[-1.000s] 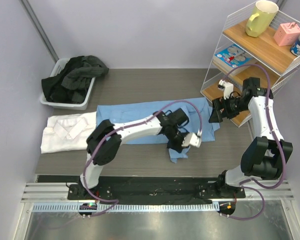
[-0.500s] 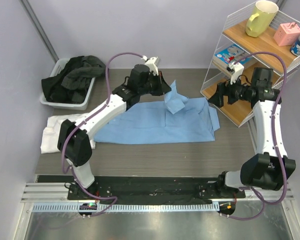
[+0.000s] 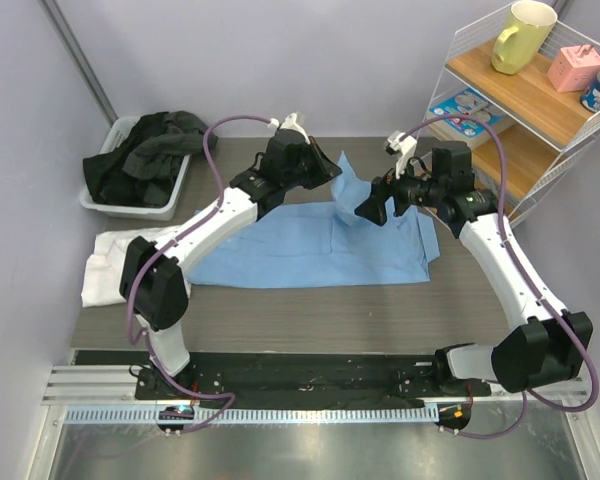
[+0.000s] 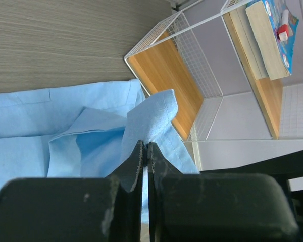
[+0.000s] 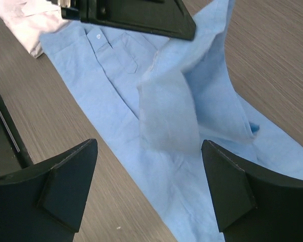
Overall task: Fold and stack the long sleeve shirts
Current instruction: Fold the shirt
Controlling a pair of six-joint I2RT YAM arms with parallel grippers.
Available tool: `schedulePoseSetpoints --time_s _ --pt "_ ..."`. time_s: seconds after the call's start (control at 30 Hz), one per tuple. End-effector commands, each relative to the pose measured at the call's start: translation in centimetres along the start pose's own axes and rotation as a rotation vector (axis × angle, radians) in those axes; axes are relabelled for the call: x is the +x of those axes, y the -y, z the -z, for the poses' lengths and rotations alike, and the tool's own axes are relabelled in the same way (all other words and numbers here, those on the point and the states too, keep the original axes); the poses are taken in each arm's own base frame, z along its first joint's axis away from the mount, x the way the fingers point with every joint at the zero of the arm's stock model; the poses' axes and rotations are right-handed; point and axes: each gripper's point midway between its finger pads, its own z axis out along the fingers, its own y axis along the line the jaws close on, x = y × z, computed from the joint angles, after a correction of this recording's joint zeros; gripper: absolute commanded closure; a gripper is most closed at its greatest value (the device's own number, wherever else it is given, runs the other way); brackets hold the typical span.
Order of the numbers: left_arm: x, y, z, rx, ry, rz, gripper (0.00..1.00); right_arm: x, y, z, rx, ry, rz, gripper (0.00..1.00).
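Note:
The light blue long sleeve shirt (image 3: 300, 250) lies spread flat across the middle of the table, collar toward the right. One of its sleeves (image 3: 351, 194) is lifted off the table at the back right. My left gripper (image 3: 333, 172) is shut on that sleeve's top, the cloth (image 4: 150, 118) pinched between its fingertips. Just to the right of the hanging sleeve (image 5: 169, 116), my right gripper (image 3: 369, 212) stands wide open, holding nothing. In the right wrist view its fingers (image 5: 65, 189) straddle the cloth from above. The white long sleeve shirt (image 3: 130, 262) lies folded at the left.
A grey bin (image 3: 170, 200) of dark clothes stands at the back left. A wire and wood shelf (image 3: 500, 150) with a mug, a book and small boxes stands at the right edge, close behind my right arm. Its lower board (image 4: 164, 75) shows in the left wrist view.
My left gripper carried the sleeve from the front of the shirt up and over to the back. My right arm swung away from the shelf, leftward to the lifted sleeve, staying open.

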Motion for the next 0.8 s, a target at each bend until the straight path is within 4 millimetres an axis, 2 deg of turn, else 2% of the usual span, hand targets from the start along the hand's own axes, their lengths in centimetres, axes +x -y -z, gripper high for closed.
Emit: schedulePoseSetpoints --time_s 0.0,0.1,0.17,0.2,0.23,0.3,0.33,0.37,0.4,0.43,0.47,0.5,0.53,0.57,0.6,0.63,0.67,0.7,0.77 --pt "-2.4 2.2 0.6 0.048 0.076 0.057 1.00 -1.9 1.4 -1.4 0.071 0.047 -0.034 0.12" --pt "-2.8 2.4 0.7 0.058 0.087 0.066 1.00 -1.8 2.2 -2.0 0.101 0.042 -0.093 0.16" --pt "-3.0 2.4 0.6 0.061 0.092 0.079 1.00 -2.0 1.9 -2.2 0.088 0.062 -0.112 0.28" --pt "-2.6 2.8 0.7 0.086 0.072 0.080 0.99 -2.1 1.7 -2.3 0.080 0.071 -0.125 0.38" --pt "-2.4 3.1 0.7 0.116 0.059 0.080 0.99 -2.4 1.6 -2.3 0.071 0.083 -0.112 0.61" --pt "-2.4 3.6 1.3 0.155 0.049 0.076 0.94 -3.3 1.6 -2.0 0.066 0.093 -0.038 0.78" --pt "-2.4 2.7 1.4 0.165 0.037 0.074 0.87 -3.2 1.3 -1.8 0.042 0.081 -0.012 0.94" --pt "-2.4 3.7 2.2 0.244 0.014 0.052 0.68 -4.1 0.9 -1.3 0.020 0.090 0.054 0.99" --pt "-3.0 4.2 3.6 0.282 0.015 0.020 0.56 -3.4 0.6 -0.9 -0.014 0.054 0.133 0.99" --pt "-3.5 2.7 4.1 0.280 0.018 -0.055 0.39 -3.5 -0.3 -0.7 -0.069 0.050 0.192 0.99" --pt "-3.1 3.1 5.5 0.355 -0.028 -0.125 0.35 -4.5 -0.9 -0.1 -0.093 0.057 0.260 0.99" --pt "-3.4 2.8 6.4 0.387 -0.031 -0.177 0.30 -3.6 -1.3 0.1 -0.123 0.018 0.267 0.99" --pt "-5.7 2.5 8.7 0.424 0.023 -0.230 0.15 -3.7 -1.3 0.3 -0.138 0.015 0.358 0.99" --pt "-5.7 1.9 9.7 0.493 0.045 -0.344 0.03 -4.2 -1.6 0.6 -0.157 0.021 0.399 0.99" --pt "-4.7 2.1 11.6 0.594 -0.009 -0.426 0.00 -3.3 -1.9 0.6 -0.185 -0.010 0.411 0.99" --pt "-5.6 1.8 13.3 0.615 0.015 -0.513 0.00 -3.6 -1.9 0.8 -0.198 -0.007 0.482 0.99" --pt "-5.9 1.6 13.9 0.636 0.046 -0.672 0.00 -3.4 -2.2 0.8 -0.226 -0.009 0.512 0.99" --pt "-4.2 1.2 15.0 0.690 -0.032 -0.768 0.00 -2.6 -2.6 1.0 -0.257 -0.033 0.509 0.99" --pt "-3.7 1.4 16.6 0.725 -0.014 -0.939 0.00 -2.6 -3.1 1.0 -0.306 -0.023 0.589 0.99"
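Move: The right gripper, open, has the raised sleeve just off its fingertips: the stretch to pinch is about 3 cm ahead, 1 cm left and 2 cm down. The shirt body lies some 14 cm to its left, nearly level fore and aft, 26 cm below; the shelf's bottom board is roughly 19 cm right and 9 cm farther out, 20 cm down. From the left gripper, already pinching the sleeve's end, that stretch is about 6 cm back, 7 cm right and 3 cm lower. Ease the right gripper forward and slightly down, about 3 cm, onto the hanging sleeve and shut it there. With the left still holding until the right has nearly closed, open the left wide, let go and swing it left, away from the sleeve, some 11 cm, rising a little and drawing back. Lift the pinched sleeve about 5 cm with the right, easing back, tipping its fingers up and turning counter-clockwise. ##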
